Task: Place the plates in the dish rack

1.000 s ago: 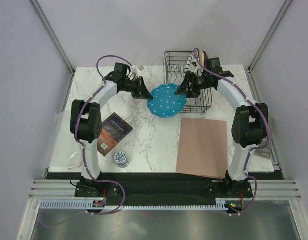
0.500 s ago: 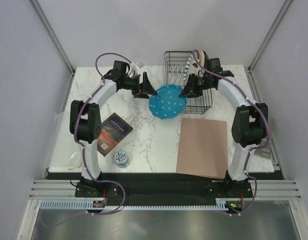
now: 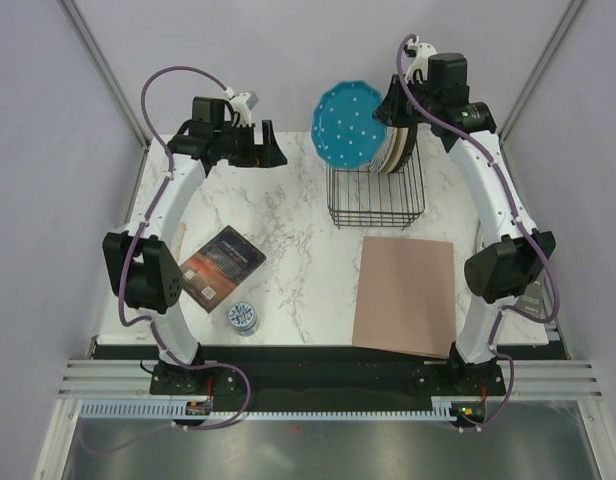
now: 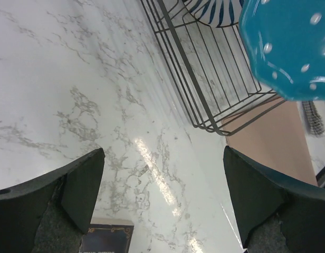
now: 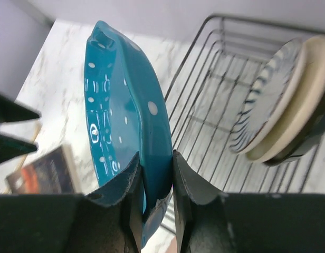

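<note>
The teal plate with white dots (image 3: 350, 122) (image 5: 125, 105) (image 4: 294, 47) hangs on edge in the air above the left rear end of the black wire dish rack (image 3: 376, 195) (image 5: 215, 105) (image 4: 204, 79). My right gripper (image 3: 388, 108) (image 5: 156, 179) is shut on its rim. Inside the rack, a black-striped white plate (image 5: 268, 95) (image 4: 215, 8) and a cream plate (image 5: 305, 89) stand upright against the right end. My left gripper (image 3: 270, 147) (image 4: 162, 195) is open and empty, high over the marble at the back left, well apart from the teal plate.
A dark book (image 3: 221, 265) (image 4: 107, 240) and a small blue-and-white cup (image 3: 243, 317) lie at the front left of the table. A pink mat (image 3: 406, 295) (image 4: 263, 132) lies in front of the rack. Frame posts stand at the back corners.
The left gripper let go of the teal plate, opened wide and drew back to the left rear. The right gripper closed on the plate's rim and raised it on edge above the rack.
</note>
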Available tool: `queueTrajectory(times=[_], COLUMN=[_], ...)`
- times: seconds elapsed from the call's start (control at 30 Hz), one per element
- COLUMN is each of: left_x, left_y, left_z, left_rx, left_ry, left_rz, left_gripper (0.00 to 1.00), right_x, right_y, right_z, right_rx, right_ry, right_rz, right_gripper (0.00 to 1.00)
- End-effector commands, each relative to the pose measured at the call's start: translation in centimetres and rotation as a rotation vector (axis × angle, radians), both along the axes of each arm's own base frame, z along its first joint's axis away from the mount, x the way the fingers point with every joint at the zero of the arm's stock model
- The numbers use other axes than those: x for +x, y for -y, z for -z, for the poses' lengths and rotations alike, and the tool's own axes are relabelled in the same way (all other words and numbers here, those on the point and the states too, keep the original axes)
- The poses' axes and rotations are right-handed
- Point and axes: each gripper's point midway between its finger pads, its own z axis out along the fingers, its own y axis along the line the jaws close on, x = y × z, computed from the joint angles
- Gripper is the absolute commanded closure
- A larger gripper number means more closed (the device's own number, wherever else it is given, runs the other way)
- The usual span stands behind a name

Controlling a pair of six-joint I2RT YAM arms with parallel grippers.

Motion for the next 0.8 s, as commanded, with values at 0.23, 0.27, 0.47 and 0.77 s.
queueTrajectory(times=[0.23, 0.27, 0.47, 0.77], left_x=[-1.6, -1.7, -1.9, -1.9], left_y=[-4.0, -4.1, -4.3, -4.1], left_z=[0.9, 0.9, 1.0, 1.2], left_rx=[0.194, 0.197, 0.204, 0.192], left_ry=[0.065, 0.068, 0.073, 0.060], left_rz=[-0.111, -0.114, -0.118, -0.119], left_gripper=[0.00, 0.00, 0.00, 0.00], right_x=[4.8, 5.0, 5.6, 7.0], right_y=[5.4, 5.4, 5.8, 5.1], right_z=[-8.2, -8.6, -9.0, -5.4], right_rx=[-0.267, -0.265, -0.331, -0.474], right_ry=[0.400, 0.423, 0.458, 0.418], right_rz=[0.739, 0.771, 0.887, 0.866], right_gripper=[1.00, 1.00, 1.00, 1.00])
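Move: Just left of the striped plate is the free slot that the blue plate is meant for, about 2 cm ahead of the right hand, 2 cm to its left and some 22 cm below. The striped plate stands about 2 cm ahead, level sideways; the brown-rimmed plate about 3 cm ahead and 3 cm to the right, both equally low. From the left hand, the slot lies roughly 6 cm ahead, 25 cm to the right, 12 cm below. Swinging the blue plate in over the rack, the right hand keeps its pinch on the rim and goes about 7 cm forward and 4 cm right, ending slightly lower, while the wrist turns some 40 degrees clockwise and rolls its left side down, swinging the plate in beside the standing plates. The empty left hand, still open, drifts about 4 cm left and as much down, away from the rack. ##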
